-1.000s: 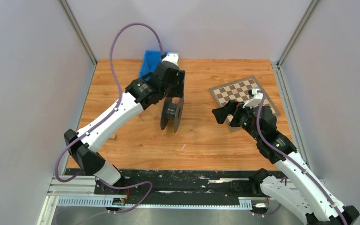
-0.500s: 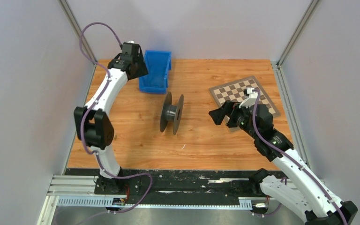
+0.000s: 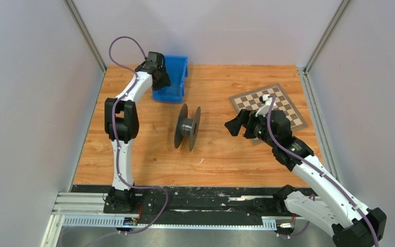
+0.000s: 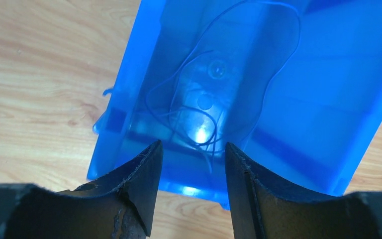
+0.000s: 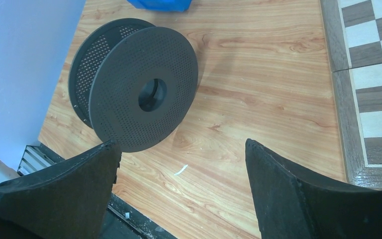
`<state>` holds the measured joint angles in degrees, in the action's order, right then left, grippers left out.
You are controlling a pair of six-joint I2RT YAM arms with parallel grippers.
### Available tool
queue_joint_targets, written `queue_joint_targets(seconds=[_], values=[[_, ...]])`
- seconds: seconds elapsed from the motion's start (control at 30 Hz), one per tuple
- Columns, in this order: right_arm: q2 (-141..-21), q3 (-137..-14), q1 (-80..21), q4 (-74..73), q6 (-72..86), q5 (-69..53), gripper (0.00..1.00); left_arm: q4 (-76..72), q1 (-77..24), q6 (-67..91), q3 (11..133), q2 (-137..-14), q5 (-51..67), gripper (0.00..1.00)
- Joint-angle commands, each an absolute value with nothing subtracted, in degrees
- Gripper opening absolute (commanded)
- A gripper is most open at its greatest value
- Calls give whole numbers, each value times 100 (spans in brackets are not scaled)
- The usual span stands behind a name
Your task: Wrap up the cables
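Observation:
The cable (image 4: 213,124) is a thin dark thread lying in loose loops on the floor of the blue bin (image 4: 328,99); it does not show in the top view. My left gripper (image 4: 194,149) hangs over the bin's near end, jaws open and empty; the top view shows it (image 3: 162,80) at the bin's left rim. The black spool (image 3: 187,126) stands on edge mid-table with nothing wound on it. My right gripper (image 3: 235,126) is wide open and empty to the right of the spool (image 5: 139,89), apart from it, and also shows in the right wrist view (image 5: 181,149).
The blue bin (image 3: 175,77) sits at the table's back left. A chessboard (image 3: 283,103) lies at the right, under my right arm, and shows at the right edge of the right wrist view (image 5: 373,74). Grey walls close in both sides.
My left gripper has left the spool, swung to the far left and now sits over the blue bin. My right gripper has crept left toward the spool. The spool stands free.

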<state>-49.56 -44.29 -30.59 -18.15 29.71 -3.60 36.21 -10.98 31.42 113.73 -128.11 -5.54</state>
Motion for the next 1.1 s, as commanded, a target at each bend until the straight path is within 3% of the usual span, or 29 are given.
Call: queue_joint_targets(seconds=[0.0, 0.13, 0.2, 0.37, 0.47, 0.87, 1.0, 1.07], values=[[-5123, -4571, -3076, -1512, 2912, -456, 94, 3230, -1036, 3267, 11729, -13070, -491, 57], [-5187, -4613, -3077, -1487, 2900, -441, 94, 3182, -984, 3362, 11740, -13339, -432, 52], [-5201, -4631, -3076, -1471, 2881, -430, 94, 3140, -966, 3359, 11776, -13417, -298, 45], [-5208, -4658, -3075, -1472, 2852, -418, 93, 2973, -958, 3229, 11777, -13108, 38, 13], [-5155, -4696, -3082, -1468, 2865, -423, 93, 2818, -966, 3159, 11695, -12584, 347, 1], [-4408, -4804, -3077, -1375, 2384, -367, 94, 2644, -964, 3114, 10870, -10519, 1564, 0], [-4283, -4870, -3076, -951, 2024, -655, 95, 2537, -966, 3277, 10846, -10055, 2397, 0], [-4291, -4921, -3077, -691, 1731, -1034, 97, 2366, -978, 3481, 10929, -9935, 3358, 0]])
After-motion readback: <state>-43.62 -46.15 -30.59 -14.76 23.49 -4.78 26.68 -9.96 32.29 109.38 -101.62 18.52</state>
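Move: The cable lies in the blue bin, its coil some 5 cm below the left hand, about 3 cm ahead and 1 cm to the right. The bin's middle is about 3 cm ahead and 3 cm right, some 2 cm lower. The spool stands on edge roughly 19 cm back and 11 cm to the right, its middle slightly higher than the hand. From the right hand the cable is about 33 cm ahead, 31 cm left and 17 cm lower. Down some 4 cm and slightly forward into the bin, the left fingers shut fully and pinch the blue cable, then the hand rises fast, ending nearly 30 cm above its low point and drifting back and right, fingertips tilting up about 30 degrees as it keeps its grip. The empty, open right hand dips slightly, then lifts about 7 cm, tipping up. ##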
